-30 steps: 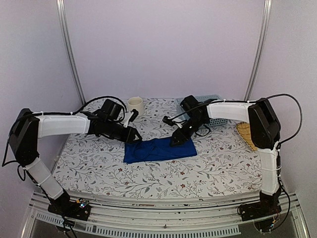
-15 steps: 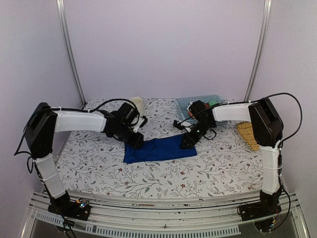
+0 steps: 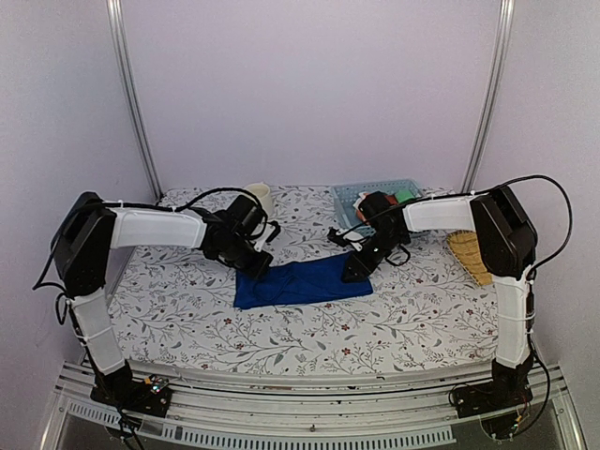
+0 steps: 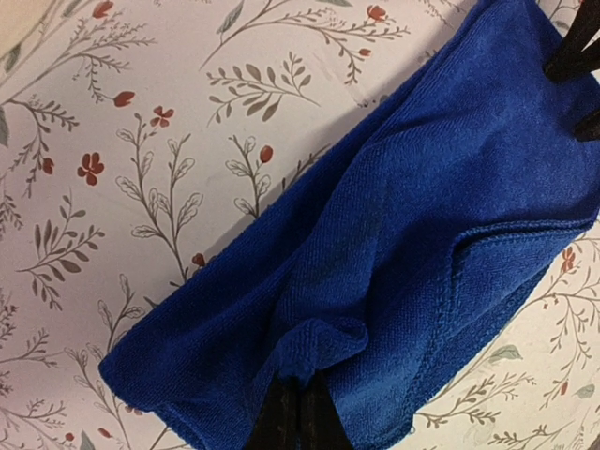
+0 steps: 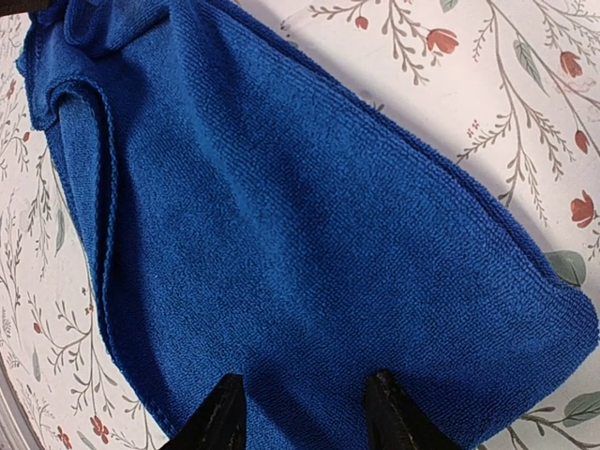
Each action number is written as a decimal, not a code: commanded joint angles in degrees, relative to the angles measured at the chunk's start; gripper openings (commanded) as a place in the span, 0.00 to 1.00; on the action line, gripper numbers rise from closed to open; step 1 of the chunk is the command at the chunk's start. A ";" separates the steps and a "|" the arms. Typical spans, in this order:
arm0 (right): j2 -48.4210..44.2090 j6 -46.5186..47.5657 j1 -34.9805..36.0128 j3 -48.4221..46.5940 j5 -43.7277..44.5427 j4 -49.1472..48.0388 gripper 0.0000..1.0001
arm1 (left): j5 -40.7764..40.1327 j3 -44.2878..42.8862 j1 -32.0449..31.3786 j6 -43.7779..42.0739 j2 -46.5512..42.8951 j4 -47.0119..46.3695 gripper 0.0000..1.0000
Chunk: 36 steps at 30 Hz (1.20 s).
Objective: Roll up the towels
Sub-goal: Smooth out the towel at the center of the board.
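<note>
A royal blue towel (image 3: 302, 281) lies flat on the flowered table, folded once along its length. My left gripper (image 3: 260, 270) is at its far left corner, shut on a pinched fold of the blue towel (image 4: 314, 349). At the far right corner my right gripper (image 3: 350, 273) stands open, both fingertips (image 5: 221, 405) pressing down on the blue towel (image 5: 281, 234) with cloth spread flat between them. An orange-salmon towel (image 3: 364, 212) shows only as a small patch in the basket behind the right arm.
A blue basket (image 3: 349, 195) stands at the back right with a green roll (image 3: 405, 196) in it. A cream cup (image 3: 260, 199) is behind the left arm. A woven yellow mat (image 3: 466, 251) lies at the right edge.
Both arms lowered onto the towel's far edge. The left gripper closed on the towel's left corner. The right gripper narrowed a little and stays open on the right corner.
</note>
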<state>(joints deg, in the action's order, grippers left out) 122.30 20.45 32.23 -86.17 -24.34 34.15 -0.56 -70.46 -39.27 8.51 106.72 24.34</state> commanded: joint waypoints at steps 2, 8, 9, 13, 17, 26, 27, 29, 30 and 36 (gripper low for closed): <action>-0.67 0.30 -0.27 1.92 0.42 0.55 0.46 | 0.94 -0.69 2.36 2.12 -0.21 1.18 0.00; -1.42 0.63 -0.24 2.95 0.62 0.68 0.45 | 0.64 2.33 11.05 7.24 -2.38 1.77 0.00; -1.57 0.71 -0.24 3.09 0.58 0.67 0.45 | 0.48 2.44 12.28 8.12 -2.04 1.93 0.00; -1.76 0.82 -0.25 3.42 0.37 0.69 0.45 | -0.56 0.21 14.82 11.20 0.94 5.26 0.17; -1.99 0.91 -0.23 3.57 0.26 0.69 0.46 | -0.02 -0.27 13.58 12.88 0.35 6.07 0.29; -1.30 1.09 -0.23 3.62 -0.31 0.77 0.46 | 10.81 7.12 10.60 21.27 -7.22 2.30 0.21; -1.21 1.09 -0.28 3.56 -0.31 0.82 0.46 | 10.99 7.71 10.02 22.16 -7.61 1.95 0.18; -1.08 1.09 -0.24 3.55 -0.40 0.86 0.46 | 13.60 8.42 10.43 24.93 -7.51 2.06 0.18; -1.00 1.09 -0.25 3.55 -0.44 0.84 0.46 | 15.02 8.71 10.55 26.06 -7.29 1.44 0.20; -0.66 1.17 -0.24 3.38 -0.45 0.99 0.46 | 19.93 10.81 10.31 31.57 -4.77 -5.60 0.31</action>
<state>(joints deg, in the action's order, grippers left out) 121.23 21.50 32.18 -84.01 -24.77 32.32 14.74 -60.14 -28.69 35.00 100.20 23.51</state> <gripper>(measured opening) 0.462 0.290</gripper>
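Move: The towel's crumpled left part has a fold already pinched in the left fingers, some 3 cm above the board. The towel's far left corner is about 6 cm to that hand's left and level with it. The towel's middle lies roughly 8 cm to its right and 2 cm nearer, the white mug about 20 cm ahead and 2 cm left. For the right hand, its open fingertips on the towel's right end, that corner is some 25 cm left and about level. The pinched towel fold is drawn left and somewhat forward, about 11 cm, by the left hand, which swivels counter-clockwise and opens part-way near the far end of the pull. Still partly open, it then comes back and to the right over the towel's left end, tilting as it goes, while the right fingertips keep holding the right end in place. ##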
